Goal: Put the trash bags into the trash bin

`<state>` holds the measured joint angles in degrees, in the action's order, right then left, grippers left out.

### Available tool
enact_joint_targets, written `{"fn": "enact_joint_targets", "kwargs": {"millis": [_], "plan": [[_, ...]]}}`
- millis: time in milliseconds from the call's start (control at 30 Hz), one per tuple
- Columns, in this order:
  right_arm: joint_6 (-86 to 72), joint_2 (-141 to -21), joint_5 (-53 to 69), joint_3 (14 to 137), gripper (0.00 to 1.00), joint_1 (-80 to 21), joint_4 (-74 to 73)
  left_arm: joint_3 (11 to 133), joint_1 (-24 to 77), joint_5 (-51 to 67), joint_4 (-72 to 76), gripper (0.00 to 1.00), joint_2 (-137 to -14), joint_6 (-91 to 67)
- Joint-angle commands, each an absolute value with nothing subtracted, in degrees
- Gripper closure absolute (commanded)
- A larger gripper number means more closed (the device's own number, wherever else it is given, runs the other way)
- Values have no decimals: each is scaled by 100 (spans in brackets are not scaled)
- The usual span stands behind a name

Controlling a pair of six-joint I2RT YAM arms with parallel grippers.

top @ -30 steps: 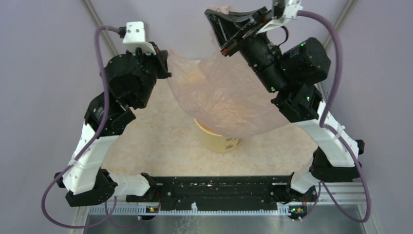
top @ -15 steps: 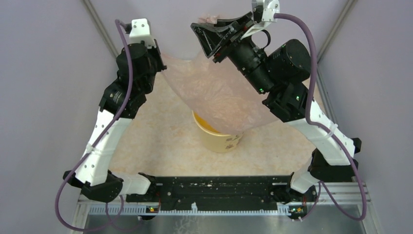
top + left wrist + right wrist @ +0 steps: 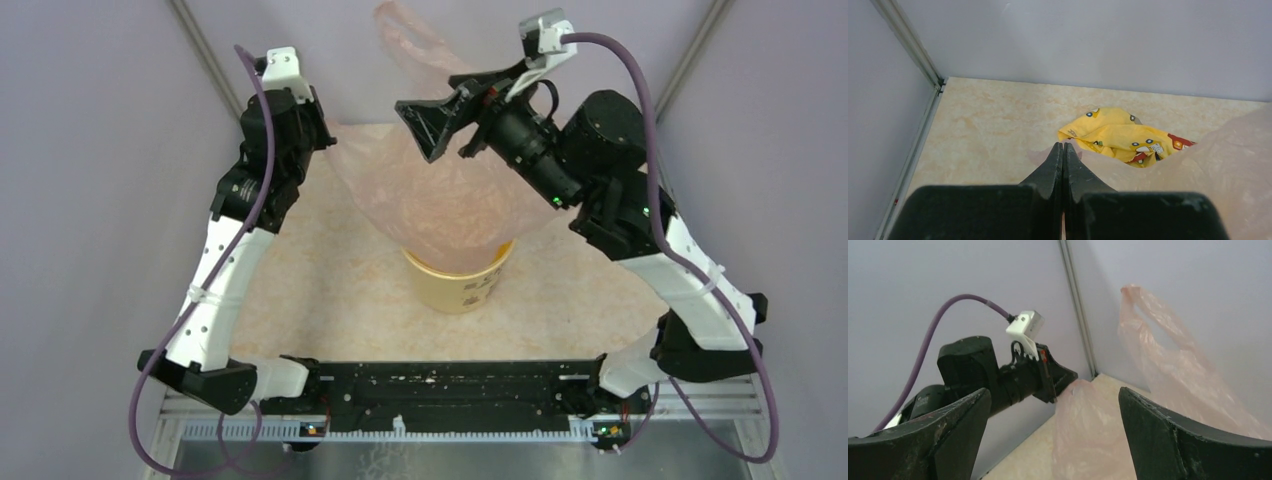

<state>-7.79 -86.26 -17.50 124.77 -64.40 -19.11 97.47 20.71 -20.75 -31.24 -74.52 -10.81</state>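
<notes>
The pale pink trash bag point(image 3: 440, 205) hangs spread between the arms, and its lower end sits on the pale yellow trash bin's point(image 3: 462, 287) rim. My left gripper point(image 3: 327, 135) is shut on the bag's left corner; the wrist view shows the jaws point(image 3: 1063, 148) pressed together on a pink edge, with the bag point(image 3: 1233, 165) trailing right. My right gripper point(image 3: 448, 112) is open above the bag and holds nothing. In its wrist view point(image 3: 1053, 440) the bag point(image 3: 1088, 435) lies beyond the wide-spread fingers, and one handle loop point(image 3: 1153, 335) stands up.
A crumpled yellow printed wrapper point(image 3: 1120, 135) lies on the beige table point(image 3: 993, 120) behind the bag. Grey walls with metal corner posts point(image 3: 200, 50) close in the back and sides. The left arm point(image 3: 993, 377) shows in the right wrist view.
My right gripper has opened and let go of the bag, swinging left and lower. The bag's lower end dropped onto the bin. The left arm stretched farther back, still gripping.
</notes>
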Motion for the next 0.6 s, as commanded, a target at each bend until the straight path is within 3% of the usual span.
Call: {"fn": "enact_joint_targets", "kwargs": {"millis": [0, 367, 467, 567], "plan": [[-1155, -7722, -2215, 12124, 1, -6487, -2669, 9656, 1956, -1793, -2700, 100, -7322, -1219], [-823, -5750, -5085, 9980, 1, -6460, -3930, 9057, 1932, -1295, -2178, 100, -6924, -1266], [-815, -5765, -4707, 9859, 1, -6030, -4130, 8955, 1934, -1205, -2118, 100, -6868, -1274], [-1035, -6110, -2928, 10075, 1, -4420, -4342, 8867, 1933, -1130, -2039, 100, -6801, -1288]]}}
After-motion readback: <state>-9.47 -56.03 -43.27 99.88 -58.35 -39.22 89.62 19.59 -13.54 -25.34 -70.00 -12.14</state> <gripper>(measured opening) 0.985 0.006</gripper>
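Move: The pink trash bag hangs from the left gripper, its middle about 19 cm right of that hand, 5 cm back and 10 cm lower. From the empty, open right gripper, the bag's middle is about 10 cm ahead, 2 cm right and 27 cm down. The bin's middle is roughly 10 cm ahead of the right hand, 5 cm right and 50 cm below. The yellow bag lies flat about 25 cm beyond the bin. Sweep the open right gripper about 22 cm to the right and some 10 cm down, clear of the pink bag and round to its right side, turning the wrist about 30 degrees clockwise and tipping the fingers down slightly. Keep the left gripper shut on the bag's left end, nearly still over the table. ##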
